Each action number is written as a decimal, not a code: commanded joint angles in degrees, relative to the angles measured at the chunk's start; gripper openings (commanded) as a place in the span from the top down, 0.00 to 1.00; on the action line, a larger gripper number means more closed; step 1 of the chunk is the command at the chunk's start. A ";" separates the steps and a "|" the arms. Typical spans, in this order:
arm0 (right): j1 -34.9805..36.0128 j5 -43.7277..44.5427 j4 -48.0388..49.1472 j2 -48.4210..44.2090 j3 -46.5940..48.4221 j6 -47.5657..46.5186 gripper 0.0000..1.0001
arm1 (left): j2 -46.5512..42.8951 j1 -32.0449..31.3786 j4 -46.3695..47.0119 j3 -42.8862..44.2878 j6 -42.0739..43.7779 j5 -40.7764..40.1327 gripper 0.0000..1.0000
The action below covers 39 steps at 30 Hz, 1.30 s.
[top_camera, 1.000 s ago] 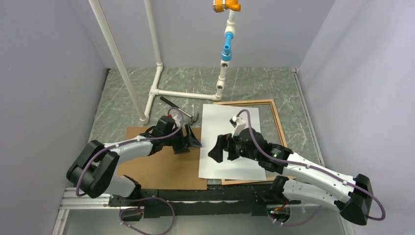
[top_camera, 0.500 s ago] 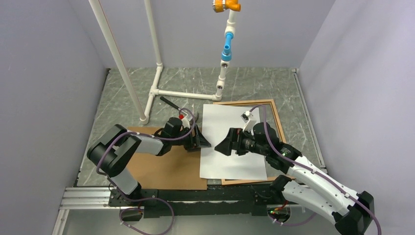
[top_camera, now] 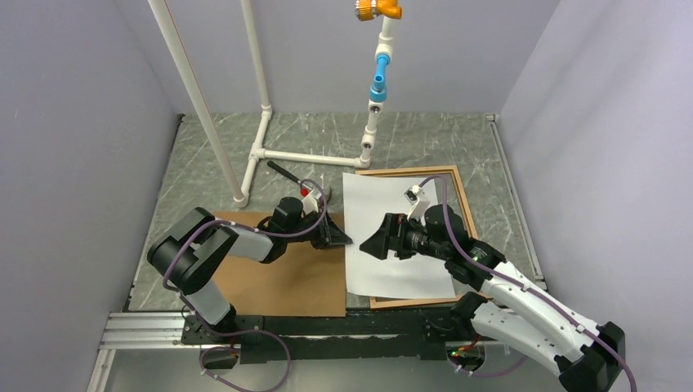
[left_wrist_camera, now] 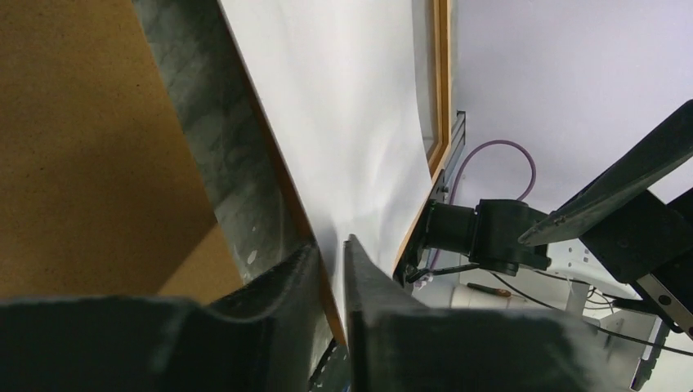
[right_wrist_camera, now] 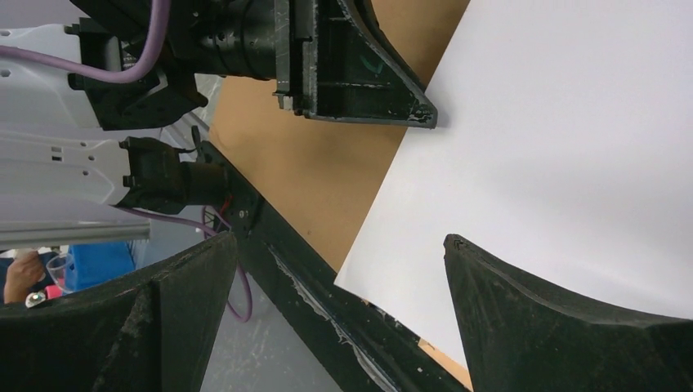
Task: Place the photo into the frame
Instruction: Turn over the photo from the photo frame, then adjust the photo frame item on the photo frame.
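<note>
The photo (top_camera: 384, 196) lies white side up on the frame (top_camera: 409, 170), whose thin orange-brown rails show at the top, right and bottom. In the left wrist view the photo (left_wrist_camera: 343, 122) runs down between my left gripper's (left_wrist_camera: 331, 245) fingers, with the frame's rail (left_wrist_camera: 442, 82) beyond it. The jaws stand nearly together on the photo's left edge (top_camera: 347, 241). My right gripper (top_camera: 374, 243) hovers wide open over the photo's near left part (right_wrist_camera: 572, 147), with nothing between its fingers (right_wrist_camera: 342, 238).
A brown backing board (top_camera: 278, 282) lies left of the photo, under the left arm. A white pipe stand (top_camera: 261, 151) and a black tool (top_camera: 282, 170) are behind it. The black mounting rail (top_camera: 327, 327) runs along the near edge.
My left gripper moved right to the photo's left edge and its jaws closed there. The photo slid slightly right. The right gripper shifted only slightly over the photo and stayed open.
</note>
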 commanded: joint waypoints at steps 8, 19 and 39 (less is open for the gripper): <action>-0.47 2.40 -1.66 -2.27 1.85 0.52 0.01 | -0.28 -1.61 4.80 0.05 -2.50 -3.47 1.00; -0.58 5.75 -4.28 -5.32 3.52 1.16 0.01 | -1.40 -6.29 1.55 3.73 -3.81 -10.54 1.00; -0.60 8.47 -7.91 -6.50 5.61 0.04 0.01 | 8.26 -12.66 3.32 12.95 -7.42 -13.28 1.00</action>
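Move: The white-backed photo's left edge is already between the left hand's closing finger pads. The frame's left rail lies about 5 cm to the right of that hand and 6 cm below, under the overhanging photo. The brown backing board's middle is some 23 cm to the left, 7 cm back and 7 cm below. From the open right hand, the pinched edge lies roughly 7 cm left, 2 cm back and 9 cm below. To the right, after first shutting its fingers on the photo's left edge, the left hand carries that edge about 7.5 cm over the frame's left rail, arching up some 2.5 cm midway and then sinking, without letting go. The right hand, still wide open above the photo, backs off 2.5 cm to the right and slightly up. ##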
